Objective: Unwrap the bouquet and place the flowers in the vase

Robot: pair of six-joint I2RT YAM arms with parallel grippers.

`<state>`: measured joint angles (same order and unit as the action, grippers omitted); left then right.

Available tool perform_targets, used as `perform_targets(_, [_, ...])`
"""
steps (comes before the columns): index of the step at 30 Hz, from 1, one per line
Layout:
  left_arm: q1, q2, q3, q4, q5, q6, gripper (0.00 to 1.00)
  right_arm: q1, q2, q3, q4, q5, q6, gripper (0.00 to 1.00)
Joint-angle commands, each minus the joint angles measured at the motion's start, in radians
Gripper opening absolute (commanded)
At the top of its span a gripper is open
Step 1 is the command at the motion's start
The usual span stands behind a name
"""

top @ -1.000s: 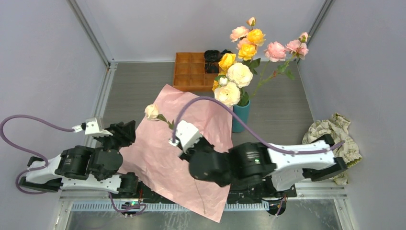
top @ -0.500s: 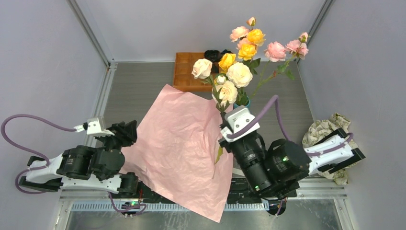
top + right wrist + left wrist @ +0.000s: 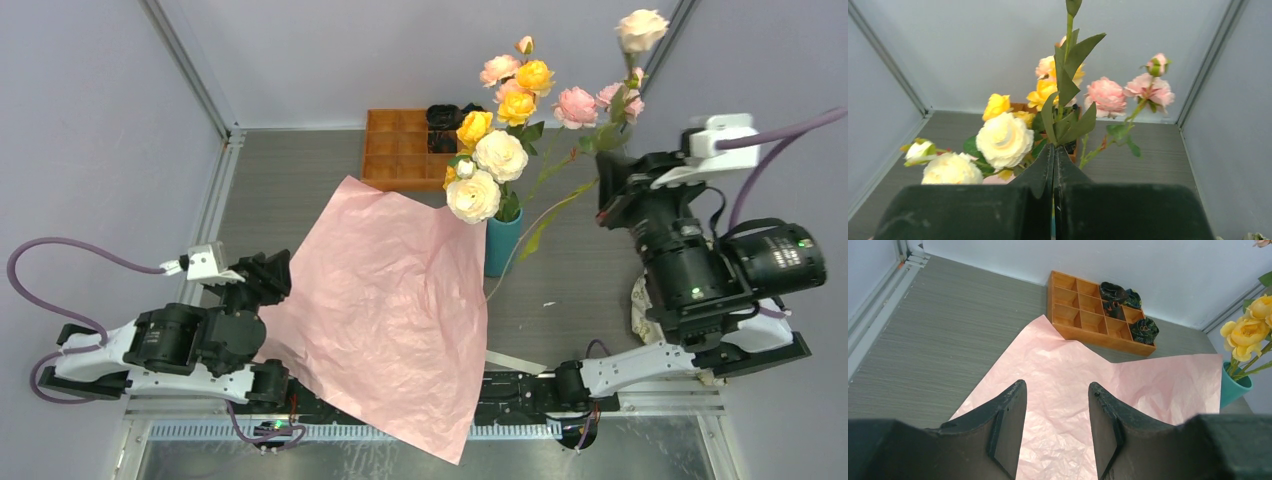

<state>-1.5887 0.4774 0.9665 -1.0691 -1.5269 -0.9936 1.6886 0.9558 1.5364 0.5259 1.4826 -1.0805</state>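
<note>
The bouquet is undone. Its pink paper lies spread flat on the table. The teal vase stands at the paper's far right corner and holds several yellow, pink and cream flowers. My right gripper is raised to the right of the vase, shut on the green stem of a cream rose. In the right wrist view the gripper pinches that stem below its leaves; the rose head is out of frame. My left gripper hovers open over the paper's left edge, with nothing between its fingers.
An orange compartmented tray with dark rosettes sits at the back behind the paper. A beige cloth is mostly hidden under the right arm. A pale strip lies near the front edge. Walls close in on both sides.
My right arm lifted the cream rose off the paper and swung it up and right, past the vase. The left arm has barely moved.
</note>
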Motion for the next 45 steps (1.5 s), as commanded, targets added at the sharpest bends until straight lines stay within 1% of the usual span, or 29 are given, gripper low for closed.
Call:
perform_targets(1, [-0.002, 0.038, 0.019, 0.072, -0.061, 0.011, 0.49, -0.048, -0.052, 0.031, -0.044, -0.053, 0.038, 0.01])
perform_targets(3, [-0.002, 0.046, 0.023, 0.077, -0.064, 0.013, 0.49, -0.073, -0.044, 0.039, -0.048, -0.061, 0.021, 0.01])
perform_targets(7, [-0.002, 0.055, 0.020, 0.112, -0.073, 0.036, 0.49, -0.130, 0.047, 0.114, 0.018, -0.065, -0.102, 0.01])
perform_targets(10, [-0.001, 0.071, 0.017, 0.143, -0.078, 0.062, 0.50, -0.198, 0.121, 0.183, -0.013, -0.074, -0.116, 0.01])
perform_targets(12, [-0.002, 0.083, 0.020, 0.153, -0.078, 0.068, 0.50, -0.262, 0.170, 0.239, -0.085, -0.080, -0.081, 0.01])
perform_targets(16, [-0.002, 0.100, 0.036, 0.152, -0.078, 0.072, 0.50, -0.392, 0.286, 0.377, -0.325, -0.118, 0.063, 0.01])
perform_targets(18, [-0.002, 0.102, 0.041, 0.150, -0.077, 0.072, 0.50, -0.452, 0.348, 0.443, -0.412, -0.135, 0.104, 0.01])
perform_targets(22, [-0.002, 0.083, 0.035, 0.152, -0.069, 0.072, 0.50, -0.578, 0.443, 0.526, -0.481, -0.147, 0.116, 0.01])
perform_targets(26, [-0.002, 0.055, 0.020, 0.159, -0.063, 0.072, 0.50, -0.684, 0.482, 0.575, -0.631, -0.170, 0.214, 0.01])
perform_targets(31, [-0.002, 0.028, 0.006, 0.165, -0.062, 0.073, 0.50, -0.769, 0.476, 0.556, -0.754, -0.226, 0.331, 0.01])
perform_targets(36, [-0.002, 0.026, 0.005, 0.164, -0.064, 0.078, 0.50, -0.834, 0.458, 0.470, -0.735, -0.280, 0.385, 0.01])
perform_targets(39, [-0.002, 0.025, 0.010, 0.163, -0.065, 0.082, 0.50, -0.868, 0.469, 0.471, -0.735, -0.273, 0.371, 0.01])
perform_targets(41, [-0.002, 0.023, 0.010, 0.163, -0.070, 0.082, 0.50, -0.870, 0.463, 0.468, -0.716, -0.275, 0.360, 0.01])
perform_targets(45, [-0.002, 0.018, 0.000, 0.171, -0.083, 0.082, 0.50, -0.871, 0.437, 0.457, -0.740, -0.319, 0.409, 0.01])
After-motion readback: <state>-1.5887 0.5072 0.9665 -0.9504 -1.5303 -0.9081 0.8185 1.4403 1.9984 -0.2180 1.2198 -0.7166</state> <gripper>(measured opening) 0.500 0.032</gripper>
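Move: Some 17 cm ahead of the right hand and 5 cm to its left stands the teal vase, its middle about 44 cm below. Over it, the white roses already standing in it are around 11 cm ahead and 11 cm left, roughly 15 cm lower than the hand; the pink blooms lie about 21 cm ahead, 6 cm right and 10 cm lower. From the left hand the vase is about 17 cm ahead, 39 cm right and 21 cm lower. Keeping its shut fingers on the white rose's stem, the right hand first swings about 5 cm right, comes back left while rising some 5 cm, then reaches forward towards the vase, sinking again and finally edging right. It ends about 15 cm farther forward, high above the table, turned some 35 degrees clockwise with its left side dipped. The idle left hand drifts slightly right and partly back. ##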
